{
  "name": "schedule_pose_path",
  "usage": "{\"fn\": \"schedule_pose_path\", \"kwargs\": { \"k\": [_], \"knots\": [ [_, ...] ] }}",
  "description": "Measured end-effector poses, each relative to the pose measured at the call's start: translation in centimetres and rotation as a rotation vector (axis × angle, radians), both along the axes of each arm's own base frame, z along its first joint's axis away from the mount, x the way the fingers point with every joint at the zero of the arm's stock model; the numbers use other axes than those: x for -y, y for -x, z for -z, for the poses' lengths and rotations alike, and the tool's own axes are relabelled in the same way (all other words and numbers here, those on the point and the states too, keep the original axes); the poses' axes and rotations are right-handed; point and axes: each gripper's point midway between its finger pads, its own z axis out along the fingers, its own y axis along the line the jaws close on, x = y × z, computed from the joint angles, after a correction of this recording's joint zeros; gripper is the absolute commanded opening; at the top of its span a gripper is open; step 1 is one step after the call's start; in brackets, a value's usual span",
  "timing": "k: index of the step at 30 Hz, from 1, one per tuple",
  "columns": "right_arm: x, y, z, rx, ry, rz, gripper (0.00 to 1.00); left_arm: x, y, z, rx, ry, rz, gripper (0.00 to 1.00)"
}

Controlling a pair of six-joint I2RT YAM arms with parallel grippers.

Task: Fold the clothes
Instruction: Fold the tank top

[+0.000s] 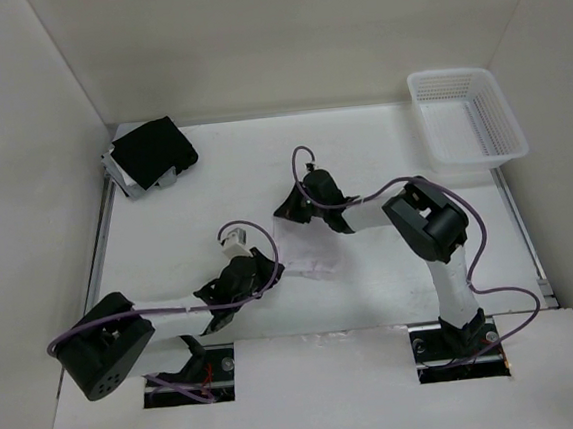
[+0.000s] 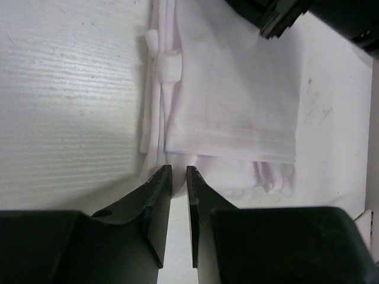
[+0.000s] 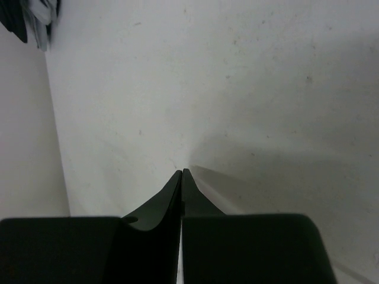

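Observation:
The clothes [image 1: 305, 250] are a white garment lying partly folded mid-table; the left wrist view shows a stitched hem and bunched layers of the clothes [image 2: 237, 89]. My left gripper [image 1: 273, 270] sits at the garment's near-left edge. Its jaws [image 2: 179, 171] are nearly together, with a bulge of the white fabric pinched between the tips. My right gripper [image 1: 293, 214] is at the garment's far edge, and its dark body [image 2: 278, 18] shows in the left wrist view. Its jaws [image 3: 182, 173] are shut tip to tip, low over the table. A pale fold runs off to the right of them, and I cannot tell whether any fabric is caught.
A black folded cloth [image 1: 150, 151] lies in the far-left corner, also glimpsed as the black cloth [image 3: 23, 18] in the right wrist view. A white mesh basket [image 1: 505, 125] stands at the far right. White walls enclose the table on three sides.

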Motion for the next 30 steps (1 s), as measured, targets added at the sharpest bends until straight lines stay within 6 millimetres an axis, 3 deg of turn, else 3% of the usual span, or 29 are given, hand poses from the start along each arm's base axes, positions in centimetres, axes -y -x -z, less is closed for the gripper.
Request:
{"fn": "schedule_pose_path", "kwargs": {
  "k": [5,9,13,16,19,22,26,30],
  "knots": [
    [-0.7,-1.9,-2.4,0.010,-0.058,0.037,0.07,-0.1,0.8,-0.8,0.012,-0.008,0.021,0.15],
    [-1.1,-2.6,-4.4,0.032,-0.093,0.046,0.17,-1.0,1.0,-2.7,0.053,-0.002,0.001,0.20],
    [-0.5,-1.6,-7.8,0.073,-0.119,0.034,0.25,-3.1,0.7,-4.9,0.114,-0.003,-0.064,0.27],
    [1.4,0.1,-12.2,0.144,-0.145,0.026,0.29,-5.0,-0.1,-6.4,0.151,-0.032,-0.131,0.30],
    [5.1,1.9,-16.8,0.250,-0.169,0.046,0.35,-6.7,-1.4,-7.5,0.167,-0.073,-0.196,0.34],
    [10.1,2.9,-19.2,0.346,-0.160,0.120,0.42,-8.4,-2.7,-7.4,0.152,-0.119,-0.252,0.37],
    [17.1,3.4,-18.0,0.404,-0.061,0.266,0.47,-10.4,-3.4,-5.8,0.087,-0.181,-0.297,0.39],
    [22.5,3.3,-14.2,0.383,0.059,0.414,0.48,-11.8,-3.8,-4.9,0.038,-0.217,-0.319,0.40]
  ]
}}
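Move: Lying folded flat, the white tank top has its middle about 6 cm ahead of the left hand and 7 cm to its right, only 1 to 2 cm below. Its near-left corner sits right at the left fingertips. From the right hand, the middle is roughly 10 cm back and 7 cm to the right, also 1 to 2 cm lower, with its far-left corner directly under those fingertips. Leaving the tank top's left-hand corners, both hands rise and part. The right first eases up and slightly forward, then climbs fast to some 19 cm, swings about 22 cm right across the cloth and sinks 5 cm, its fingers tipping up and turning clockwise. The left lifts about 7 cm while heading left and a little forward, turning counter-clockwise. Both grippers open partway. ##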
